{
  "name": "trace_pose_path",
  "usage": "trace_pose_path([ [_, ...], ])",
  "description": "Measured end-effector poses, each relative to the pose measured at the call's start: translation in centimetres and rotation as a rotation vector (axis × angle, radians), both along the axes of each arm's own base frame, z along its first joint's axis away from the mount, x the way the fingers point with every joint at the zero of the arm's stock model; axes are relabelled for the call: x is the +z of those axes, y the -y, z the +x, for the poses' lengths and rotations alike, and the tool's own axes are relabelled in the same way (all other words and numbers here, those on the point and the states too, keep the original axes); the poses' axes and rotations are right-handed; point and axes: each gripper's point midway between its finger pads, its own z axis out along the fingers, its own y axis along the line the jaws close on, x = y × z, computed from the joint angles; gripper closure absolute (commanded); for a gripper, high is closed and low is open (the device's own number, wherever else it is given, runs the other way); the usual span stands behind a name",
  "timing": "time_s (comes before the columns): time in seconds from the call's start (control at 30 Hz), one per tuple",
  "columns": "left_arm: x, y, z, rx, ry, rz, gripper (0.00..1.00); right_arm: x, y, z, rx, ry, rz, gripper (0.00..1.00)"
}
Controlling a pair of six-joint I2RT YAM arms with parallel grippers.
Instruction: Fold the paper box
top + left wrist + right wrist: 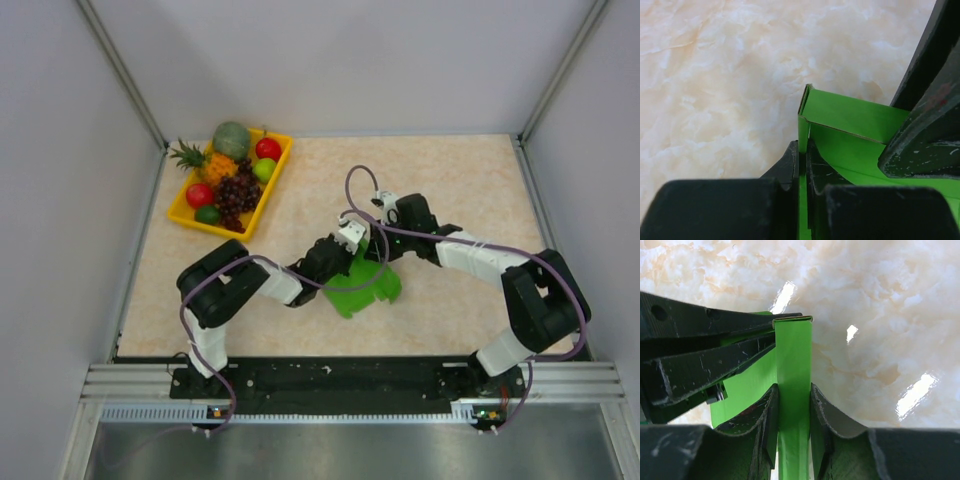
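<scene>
The bright green paper box [365,283] lies partly folded on the marble table between the two arms. My left gripper [803,150] is shut on a thin upright wall of the paper box [850,115], which stands edge-on between its pads. My right gripper [793,392] is shut on a folded upright wall of the paper box [794,355], pinched from both sides. In the top view the left gripper [345,250] and the right gripper [378,232] meet at the box's far edge, close together. The other arm's black fingers [930,120] cross each wrist view.
A yellow tray [277,174] of fruit, with a pineapple, grapes and apples, stands at the back left. Grey walls [60,200] close in the table on three sides. A metal rail [340,380] runs along the near edge.
</scene>
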Motion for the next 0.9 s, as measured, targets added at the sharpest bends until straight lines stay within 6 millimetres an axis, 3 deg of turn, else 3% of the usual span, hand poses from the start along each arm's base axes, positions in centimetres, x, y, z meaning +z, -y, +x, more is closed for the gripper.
trace_pose_path([
  [0.27, -0.1, -0.7, 0.3, 0.158, 0.056, 0.036, 1.0, 0.0, -0.4, 0.1, 0.001, 0.018, -0.009, 0.89],
  [0.5, -0.1, -1.4, -0.1, 0.161, 0.077, -0.008, 0.99, 0.0, -1.3, -0.2, -0.005, 0.065, -0.084, 0.9],
  [0.7, -0.1, -2.2, -0.6, 0.116, 0.088, -0.062, 0.75, 0.1, -2.1, -0.8, 0.009, 0.081, -0.122, 0.9],
  [0.9, -0.7, -3.2, -0.9, 0.089, 0.053, -0.085, 0.62, 0.1, -2.5, -1.3, 0.026, 0.065, -0.138, 0.89],
])
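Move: The paper box's corner flap is already shut between the left fingertips, its middle barely 1 cm ahead of them. The narrow top of the side wall sits in the right fingers' grip, right at that hand; from there the corner flap lies about 3 cm ahead, 3 cm left and a little lower. The box's base panel is centred roughly 7 cm back, 2 cm right and 3 cm below the left hand. The box's side wall stays pinched in the right fingers and is carried about 2.5 cm left and slightly back as that hand's left side tips down. The left hand first keeps the corner flap pinched, turning some 10 degrees counter-clockwise almost on the spot, then draws about 3 cm left and a little back alongside it, partly unwinds the turn and opens its fingers to about a third. ##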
